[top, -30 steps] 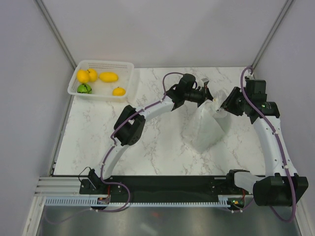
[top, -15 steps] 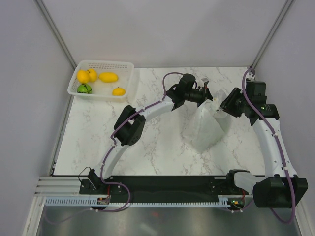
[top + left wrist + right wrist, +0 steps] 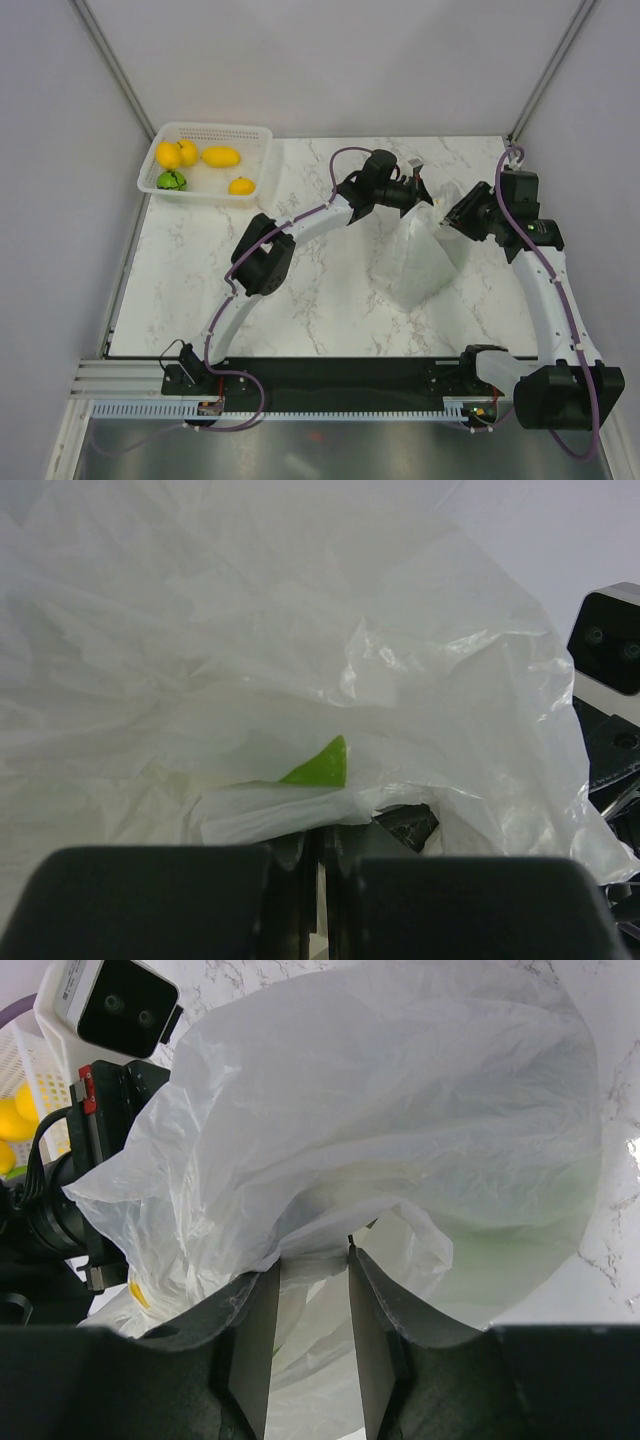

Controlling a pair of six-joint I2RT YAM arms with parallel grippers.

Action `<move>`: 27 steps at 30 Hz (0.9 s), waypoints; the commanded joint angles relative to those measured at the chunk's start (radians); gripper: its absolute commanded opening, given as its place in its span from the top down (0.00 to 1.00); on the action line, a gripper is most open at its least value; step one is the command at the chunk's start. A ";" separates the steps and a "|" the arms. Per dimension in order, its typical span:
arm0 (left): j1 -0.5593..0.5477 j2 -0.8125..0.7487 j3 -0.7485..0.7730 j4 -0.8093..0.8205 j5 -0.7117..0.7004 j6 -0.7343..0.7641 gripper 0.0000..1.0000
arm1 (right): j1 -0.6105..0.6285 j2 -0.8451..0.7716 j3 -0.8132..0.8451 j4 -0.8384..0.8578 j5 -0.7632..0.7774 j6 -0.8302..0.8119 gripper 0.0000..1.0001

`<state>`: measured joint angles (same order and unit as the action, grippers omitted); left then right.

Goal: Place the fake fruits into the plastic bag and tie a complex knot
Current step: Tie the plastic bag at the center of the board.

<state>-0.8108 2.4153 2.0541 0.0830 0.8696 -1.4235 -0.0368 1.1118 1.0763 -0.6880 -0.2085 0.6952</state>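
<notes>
The plastic bag (image 3: 424, 256) stands on the marble table between my two arms, its top pulled up. My left gripper (image 3: 426, 198) is shut on the bag's rim (image 3: 300, 805); a green patch (image 3: 323, 766) shows through the film just beyond it. My right gripper (image 3: 449, 221) is at the opposite side of the bag's mouth. Its fingers (image 3: 375, 1310) stand apart, and a fold of the bag (image 3: 400, 1110) drapes across the gap at my right gripper (image 3: 313, 1260). Four yellow fake fruits (image 3: 221, 156) and a green one (image 3: 171, 180) lie in the white basket. No knot shows.
The white perforated basket (image 3: 215, 128) sits at the table's far left corner. Grey walls close the table on the left, back and right. The left arm's wrist camera (image 3: 120, 1005) is close in front of my right gripper.
My right arm has tilted a little to the left and front, its fingers staying nearly in place. The left gripper has kept its hold and place.
</notes>
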 commanded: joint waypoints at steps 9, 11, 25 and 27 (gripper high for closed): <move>-0.005 -0.007 0.051 0.017 0.011 0.008 0.98 | 0.002 -0.023 -0.019 0.048 -0.006 0.044 0.93; -0.005 -0.007 0.052 0.017 0.009 0.009 0.98 | 0.002 -0.027 -0.018 0.047 0.000 0.046 1.00; 0.036 -0.062 -0.037 -0.002 0.006 0.058 0.62 | -0.002 -0.023 0.014 -0.005 0.060 0.012 1.00; 0.050 -0.074 -0.063 -0.011 0.005 0.069 0.60 | -0.002 -0.021 0.017 -0.007 0.063 0.010 1.00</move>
<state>-0.7815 2.4119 2.0178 0.0761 0.8639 -1.4044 -0.0410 1.0981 1.0626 -0.6811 -0.1703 0.7177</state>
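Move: The right hand's open fingers straddle a folded strip of the plastic bag, roughly 1 cm ahead of its hand point and 1 cm below. The left gripper's tips sit some 4 cm to the right hand's left and 3 cm farther out, and the bag's fruit-filled body hangs about 8 cm back, 4 cm left and 12 cm down. From the left hand, already shut on the bag, the strip lies about 4 cm right and 2 cm back, nearly level. Keep the right hand almost in place and shut its half-open fingers fully, pinching the bag strip between the tips. Once it is closed, open the left fingers to about two-fifths to let go of the bag, then start easing the left hand down, forward and to its left, away from the right gripper, by some 2 cm. ##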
